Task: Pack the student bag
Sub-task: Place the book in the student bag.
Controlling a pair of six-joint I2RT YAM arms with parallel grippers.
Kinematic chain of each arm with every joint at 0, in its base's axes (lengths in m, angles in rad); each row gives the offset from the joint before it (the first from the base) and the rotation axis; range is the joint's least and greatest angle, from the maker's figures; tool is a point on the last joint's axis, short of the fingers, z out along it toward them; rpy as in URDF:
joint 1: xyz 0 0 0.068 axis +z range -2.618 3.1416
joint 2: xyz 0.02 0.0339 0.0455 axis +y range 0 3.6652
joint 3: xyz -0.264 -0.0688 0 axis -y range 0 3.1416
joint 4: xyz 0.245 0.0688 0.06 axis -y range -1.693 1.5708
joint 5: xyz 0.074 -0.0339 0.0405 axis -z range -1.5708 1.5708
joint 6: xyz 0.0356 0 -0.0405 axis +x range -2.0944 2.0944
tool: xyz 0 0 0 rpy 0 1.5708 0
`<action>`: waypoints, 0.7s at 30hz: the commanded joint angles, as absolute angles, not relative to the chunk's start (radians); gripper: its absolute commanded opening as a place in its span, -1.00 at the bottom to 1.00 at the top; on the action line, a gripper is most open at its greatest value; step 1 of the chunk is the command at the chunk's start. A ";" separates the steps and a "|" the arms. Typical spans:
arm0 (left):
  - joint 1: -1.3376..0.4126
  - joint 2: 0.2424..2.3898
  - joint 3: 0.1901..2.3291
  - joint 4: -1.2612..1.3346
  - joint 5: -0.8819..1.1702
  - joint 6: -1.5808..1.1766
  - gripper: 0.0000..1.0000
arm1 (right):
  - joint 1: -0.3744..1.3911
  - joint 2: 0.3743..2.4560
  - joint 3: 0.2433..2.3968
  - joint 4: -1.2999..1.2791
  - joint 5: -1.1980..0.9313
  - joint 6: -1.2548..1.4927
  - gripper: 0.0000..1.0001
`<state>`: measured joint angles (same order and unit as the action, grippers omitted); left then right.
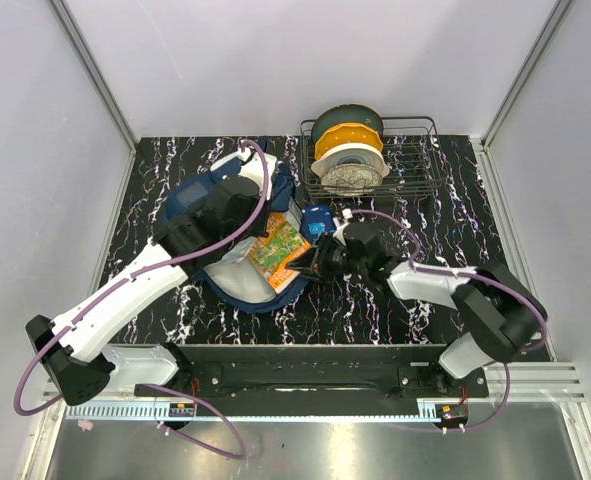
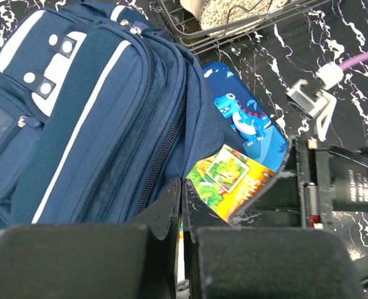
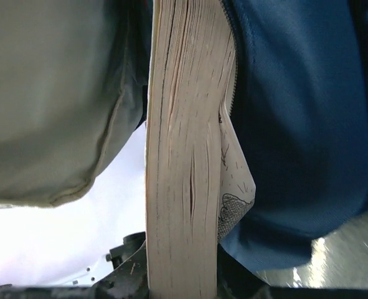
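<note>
The student bag (image 1: pixel 260 298), navy with white patches, lies open left of centre, its pale grey lining showing. My left gripper (image 1: pixel 243 250) is shut on the rim of the bag's opening; in the left wrist view the closed fingertips (image 2: pixel 182 193) meet at the navy fabric (image 2: pixel 96 124). My right gripper (image 1: pixel 313 265) is shut on a thick book (image 1: pixel 278 250) with an orange and green cover (image 2: pixel 233 180), held partly inside the opening. In the right wrist view the book's page edge (image 3: pixel 184 156) stands upright between grey lining (image 3: pixel 47 93) and navy fabric (image 3: pixel 296 124).
A bright-blue dinosaur pencil case (image 1: pixel 318 222) (image 2: pixel 249 121) lies on the black marbled table beside the bag, just behind the book. A wire dish rack with plates and bowls stands at the back right. White walls enclose the table.
</note>
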<state>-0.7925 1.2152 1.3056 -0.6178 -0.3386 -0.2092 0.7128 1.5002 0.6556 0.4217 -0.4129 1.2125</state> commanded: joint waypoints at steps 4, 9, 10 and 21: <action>-0.825 1.178 1.419 -0.492 -0.325 -0.253 -1.00 | 0.741 1.611 0.897 0.700 -0.439 1.238 -1.00; -0.825 1.152 1.393 -0.511 -0.374 -0.249 -1.00 | 0.747 1.467 0.815 0.518 -0.344 1.160 -1.00; -0.825 1.149 1.385 -0.511 -0.393 -0.242 -1.00 | 0.746 1.406 0.802 0.488 -0.312 1.145 -1.00; -0.825 1.189 1.460 -0.535 -0.318 -0.242 -1.00 | 0.747 1.446 0.856 0.506 -0.457 1.170 -1.00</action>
<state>-0.8116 1.2179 1.3506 -0.6651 -0.3702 -0.2153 0.7433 1.4014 0.7666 0.3702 -0.3847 1.1442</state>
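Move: The book is in my right hand. The student bag's open pocket, where it is to go, has its middle about 9 cm to the left, 1 cm ahead and some 4 cm below. The raised flap in my left fingers is roughly 8 cm left, 7 cm ahead and 10 cm above. The blue pencil case lies about 4 cm right, 4 cm ahead and 10 cm lower. From my left hand the pocket is about 6 cm back, straight below, some 14 cm down. Keeping the book pinched in my right fingers, I first push it left and forward, about 4 cm, into the bag's mouth. Then I back it off by nearly as much while lifting it some 7 cm, and its forward edge tips up about 10 degrees. My left hand keeps hold of the raised flap, swaying only about a centimetre. ##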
